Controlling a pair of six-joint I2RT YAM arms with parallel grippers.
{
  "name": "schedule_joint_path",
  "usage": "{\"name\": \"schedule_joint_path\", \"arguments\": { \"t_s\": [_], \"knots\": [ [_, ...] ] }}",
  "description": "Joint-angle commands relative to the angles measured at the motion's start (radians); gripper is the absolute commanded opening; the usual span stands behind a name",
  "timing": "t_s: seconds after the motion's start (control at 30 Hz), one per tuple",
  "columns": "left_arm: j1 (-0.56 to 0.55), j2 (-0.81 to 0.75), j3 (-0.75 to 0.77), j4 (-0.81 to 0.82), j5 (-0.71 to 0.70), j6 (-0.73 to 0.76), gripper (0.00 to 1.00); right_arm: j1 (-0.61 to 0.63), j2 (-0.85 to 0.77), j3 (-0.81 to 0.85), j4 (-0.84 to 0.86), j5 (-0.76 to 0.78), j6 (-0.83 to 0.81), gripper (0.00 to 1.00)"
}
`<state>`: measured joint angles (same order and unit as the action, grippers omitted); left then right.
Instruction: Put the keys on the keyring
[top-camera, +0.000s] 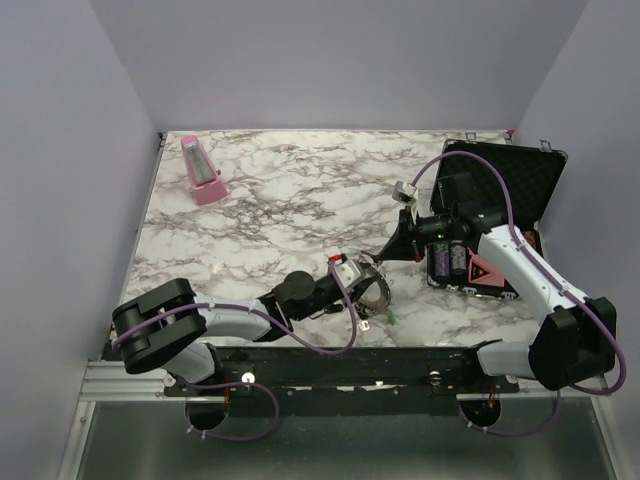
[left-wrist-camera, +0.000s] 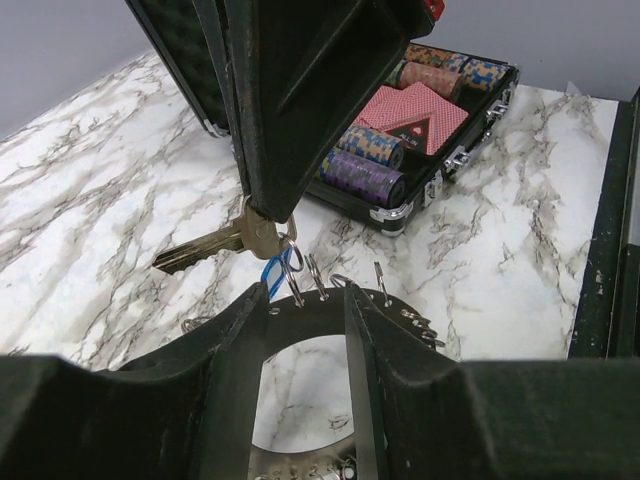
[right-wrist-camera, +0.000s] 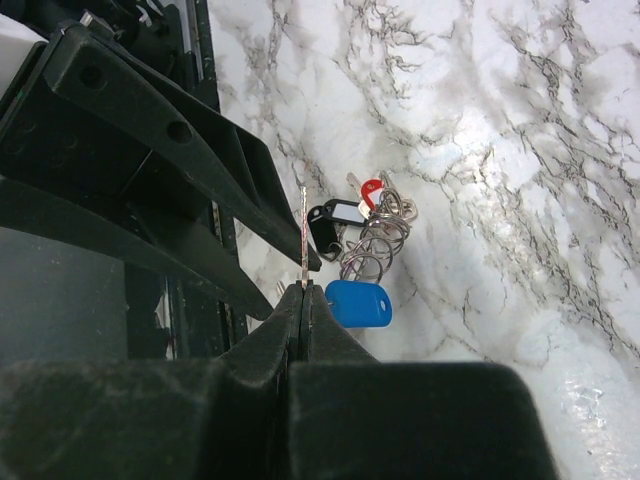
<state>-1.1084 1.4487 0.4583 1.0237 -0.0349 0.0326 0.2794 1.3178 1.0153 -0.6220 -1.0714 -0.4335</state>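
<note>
The keyring (left-wrist-camera: 310, 312), a flat grey ring with small wire loops round its rim, lies under my left gripper (left-wrist-camera: 305, 290). The jaws stand apart, one over each side of the ring, with its hole showing between them. In the top view the left gripper (top-camera: 352, 280) and ring (top-camera: 380, 290) are at the table's front middle. My right gripper (right-wrist-camera: 303, 288) is shut on a silver key (right-wrist-camera: 303, 230) with a blue tag (right-wrist-camera: 357, 303). In the left wrist view that key (left-wrist-camera: 210, 245) hangs just above the ring's far rim. More keys (right-wrist-camera: 345, 218), black- and red-headed, lie bunched on the marble.
An open black case (top-camera: 500, 180) with poker chips (top-camera: 447, 262) and red cards (top-camera: 487, 270) stands at the right, close behind the right gripper (top-camera: 388, 252). A pink wedge-shaped object (top-camera: 203, 172) stands at the back left. A small green piece (top-camera: 393, 320) lies near the front edge.
</note>
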Motion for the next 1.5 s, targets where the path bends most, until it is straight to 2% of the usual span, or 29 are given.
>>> {"name": "schedule_joint_path", "arguments": {
  "t_s": [0.0, 0.5, 0.73, 1.03, 1.23, 1.47],
  "knots": [
    [-0.005, 0.021, 0.022, 0.022, 0.0, -0.019, 0.42, -0.005, -0.026, 0.02, 0.022, -0.048, 0.013, 0.0],
    [-0.007, 0.045, 0.056, -0.005, -0.022, -0.039, 0.32, -0.005, -0.023, 0.019, 0.025, -0.056, 0.015, 0.0],
    [-0.008, 0.05, 0.059, -0.022, -0.031, -0.037, 0.32, -0.005, -0.025, 0.019, 0.024, -0.058, 0.015, 0.0],
    [-0.008, 0.052, 0.06, -0.043, -0.053, -0.037, 0.18, -0.005, -0.025, 0.019, 0.024, -0.059, 0.016, 0.01],
    [-0.011, 0.045, 0.068, -0.063, -0.063, -0.037, 0.0, -0.005, -0.029, 0.019, 0.024, -0.061, 0.015, 0.0],
    [-0.011, 0.021, 0.04, -0.044, -0.079, -0.037, 0.0, -0.005, -0.032, 0.017, 0.024, -0.048, 0.01, 0.01]
  ]
}}
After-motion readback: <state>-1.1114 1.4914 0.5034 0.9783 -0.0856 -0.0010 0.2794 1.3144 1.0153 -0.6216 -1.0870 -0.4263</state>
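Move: The small split rings at the key's head are almost between the left fingertips, some 1 cm ahead, 1 cm to the right and 1 cm below. The key, held by the right fingers, lies about 3 cm ahead, 1 cm right and 1 cm above; the blue tag 3 cm ahead, 3 cm right, 1 cm below. From the right hand the rings lie roughly 1 cm back, 1 cm left and 2 cm below. Left hand eases about 1 cm forward and down, shutting its half-open fingers on the rings; right keeps the key. ##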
